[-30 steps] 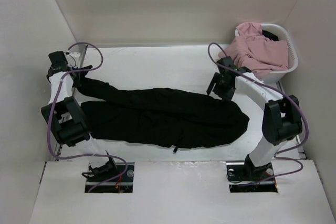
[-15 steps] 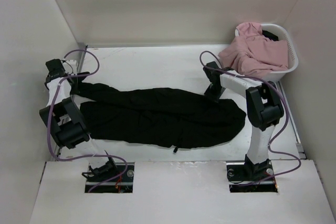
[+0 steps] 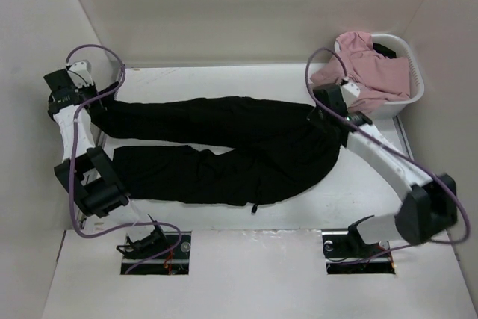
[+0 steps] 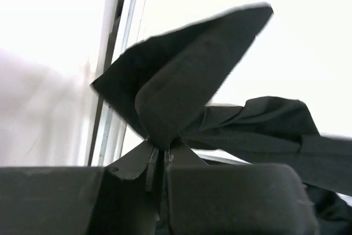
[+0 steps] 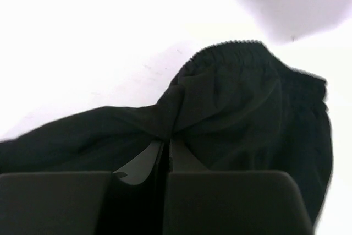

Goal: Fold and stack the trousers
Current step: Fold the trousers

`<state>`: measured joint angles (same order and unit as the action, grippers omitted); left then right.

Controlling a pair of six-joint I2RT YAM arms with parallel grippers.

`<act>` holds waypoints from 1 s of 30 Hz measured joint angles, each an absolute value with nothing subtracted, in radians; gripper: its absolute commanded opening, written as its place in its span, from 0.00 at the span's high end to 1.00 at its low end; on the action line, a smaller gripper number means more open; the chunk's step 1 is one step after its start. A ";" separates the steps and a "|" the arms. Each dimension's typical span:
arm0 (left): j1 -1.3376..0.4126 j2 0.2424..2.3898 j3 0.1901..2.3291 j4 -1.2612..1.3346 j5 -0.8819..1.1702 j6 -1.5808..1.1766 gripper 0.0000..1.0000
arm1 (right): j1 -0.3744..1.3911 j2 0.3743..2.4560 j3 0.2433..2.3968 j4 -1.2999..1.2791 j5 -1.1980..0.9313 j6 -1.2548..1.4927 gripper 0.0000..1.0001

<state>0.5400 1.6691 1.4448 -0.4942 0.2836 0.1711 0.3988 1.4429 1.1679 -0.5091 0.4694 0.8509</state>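
The black trousers (image 3: 224, 147) lie lengthwise across the white table (image 3: 224, 84), waist to the right and legs to the left. The far leg is stretched taut between both grippers. My left gripper (image 3: 97, 108) is shut on that leg's cuff at the far left; in the left wrist view the cuff (image 4: 187, 86) fans up out of the closed left gripper (image 4: 160, 149). My right gripper (image 3: 328, 113) is shut on the waist; in the right wrist view the elastic waistband (image 5: 236, 53) bunches just beyond the closed right gripper (image 5: 166, 144). The near leg rests flat on the table.
A white basket (image 3: 409, 80) with pink garments (image 3: 366, 69) stands at the far right corner, just behind the right arm. White walls close in the table on the left, the right and the far side. A table rail (image 4: 113, 81) runs beside the left gripper.
The right gripper has closed on the waist and moved up and slightly back. The left gripper has pulled its cuff farther left and back, so the far leg is now stretched straight, apart from the near leg.
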 measured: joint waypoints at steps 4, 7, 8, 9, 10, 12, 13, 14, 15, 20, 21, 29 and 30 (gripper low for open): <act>0.543 1.586 1.344 -0.488 0.292 0.192 1.00 | 0.449 1.226 0.936 -0.443 0.506 0.917 0.46; 0.549 1.554 1.175 -0.486 0.265 0.249 1.00 | 0.451 1.221 0.828 -0.536 0.467 1.037 0.17; 0.550 1.555 1.113 -0.493 0.254 0.271 0.99 | 0.449 1.230 0.800 -0.580 0.443 1.080 0.08; 0.549 1.561 1.063 -0.507 0.242 0.288 0.99 | 0.448 1.231 0.775 -0.626 0.421 1.121 0.00; 0.549 1.563 1.017 -0.530 0.231 0.306 0.99 | 0.448 1.218 0.749 -0.673 0.401 1.156 0.00; 0.541 1.561 0.968 -0.574 0.211 0.335 0.99 | 0.448 1.151 0.721 -0.762 0.379 1.201 0.00; 0.533 1.558 0.962 -0.581 0.205 0.347 0.98 | 0.448 1.098 0.720 -0.798 0.376 1.215 0.00; 0.525 1.551 0.962 -0.582 0.199 0.358 0.98 | 0.443 1.044 0.726 -0.816 0.377 1.221 0.00; 0.519 1.538 0.962 -0.574 0.194 0.368 0.98 | 0.437 1.005 0.743 -0.830 0.377 1.219 0.00; 0.510 1.478 0.962 -0.550 0.187 0.387 0.98 | 0.364 1.094 0.986 -0.796 0.385 1.128 0.00; 0.510 1.475 0.962 -0.547 0.186 0.387 0.98 | 0.352 1.154 1.048 -0.778 0.385 1.113 0.00; 0.512 1.475 0.962 -0.536 0.181 0.386 0.98 | 0.315 1.777 1.516 -0.757 0.331 1.051 0.00; 0.512 1.475 0.962 -0.531 0.181 0.386 0.98 | 0.314 1.839 1.554 -0.766 0.324 1.045 0.00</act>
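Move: Both hands already pinch the raised far layer, the left at its leg hem and the right at the waist. From the left hand, the near leg's hem lies about 20 cm back, 7 cm to the right and 18 cm below. From the right hand, the near side of the waist is some 15 cm back, level sideways and 16 cm lower. The basket stands about 15 cm ahead and 20 cm right of the right hand, roughly 9 cm below it. Still pinching the leg hem, the left hand whips it back and down towards the near leg, ending about 12 cm nearer the base and lower, a little to the right, fingers tipped some 20 degrees further down. The right hand opens wide and lets go of the waist while swinging back about 16 cm and down, then lifts and sweeps forward over 20 cm to above the waist's far corner, sinking at the end. ##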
